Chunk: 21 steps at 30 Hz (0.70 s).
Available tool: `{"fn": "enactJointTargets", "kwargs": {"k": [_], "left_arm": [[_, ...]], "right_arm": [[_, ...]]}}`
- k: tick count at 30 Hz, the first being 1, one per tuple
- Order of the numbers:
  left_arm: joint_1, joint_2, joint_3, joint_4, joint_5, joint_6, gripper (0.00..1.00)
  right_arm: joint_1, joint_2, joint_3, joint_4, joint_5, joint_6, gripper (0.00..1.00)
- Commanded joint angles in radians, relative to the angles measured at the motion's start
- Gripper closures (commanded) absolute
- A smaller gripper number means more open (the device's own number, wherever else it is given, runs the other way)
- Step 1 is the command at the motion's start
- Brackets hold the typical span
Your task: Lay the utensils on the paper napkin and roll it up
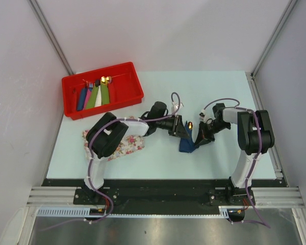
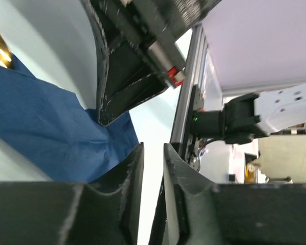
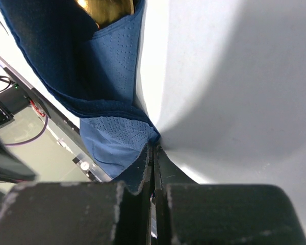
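The navy paper napkin [image 1: 186, 144] is bunched in a loose fold at the table's middle, partly lifted. A gold spoon's bowl [image 1: 190, 125] pokes from its upper end, and the rest of the utensils is hidden inside the fold. My right gripper [image 1: 199, 140] is shut on a corner of the napkin [image 3: 112, 66], its tips [image 3: 154, 148] pinching the paper well below the spoon bowl [image 3: 104, 7]. My left gripper [image 1: 182, 130] hovers above the napkin's left side. Its fingers [image 2: 153, 153] are narrowly open with nothing between them, the napkin [image 2: 41, 127] lying below the left finger.
A red bin [image 1: 71, 109] at the back left holds several coloured rolls [image 1: 94, 96] with gold tips. A pink-flowered cloth [image 1: 133, 145] lies under the left arm's elbow. Grey walls close in both sides, and a metal rail runs along the table's right edge.
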Motion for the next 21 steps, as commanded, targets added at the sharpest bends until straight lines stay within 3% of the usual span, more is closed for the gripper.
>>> {"fn": "enactJointTargets", "kwargs": {"k": [1,6,14,18,21], "left_arm": [[-0.025,0.058,0.034,-0.086,-0.019,0.073,0.75],[-0.024,0.136,0.073,-0.236,-0.025,0.124,0.83],[0.013,0.19,0.027,-0.255,-0.028,0.15,0.96],[0.013,0.193,0.03,-0.246,-0.027,0.153,0.97],[0.013,0.194,0.033,-0.241,-0.03,0.15,0.96]], "right_arm": [[-0.001,-0.049,-0.016,0.039,0.051,0.008,1.0],[-0.002,-0.057,-0.008,0.049,0.052,0.032,1.0],[-0.019,-0.065,0.019,0.033,0.057,0.02,1.0],[-0.027,-0.1,0.039,0.068,-0.012,0.034,0.59],[-0.024,-0.109,0.065,0.098,-0.049,0.046,0.48]]}}
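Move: The rolled napkin's near end lies under the left hand, about 8 cm down, 2 cm back and 1 cm to the left. The gold spoon head sits some 7 cm ahead of the left hand, 2 cm right and 7 cm lower. The right hand still has the napkin's right corner at its fingertips; from there the near end is about 4 cm left, the spoon 9 cm ahead and 3 cm left. Left hand drops about 8 cm and shuts on the napkin's near end; then the right opens, easing forward and up. ##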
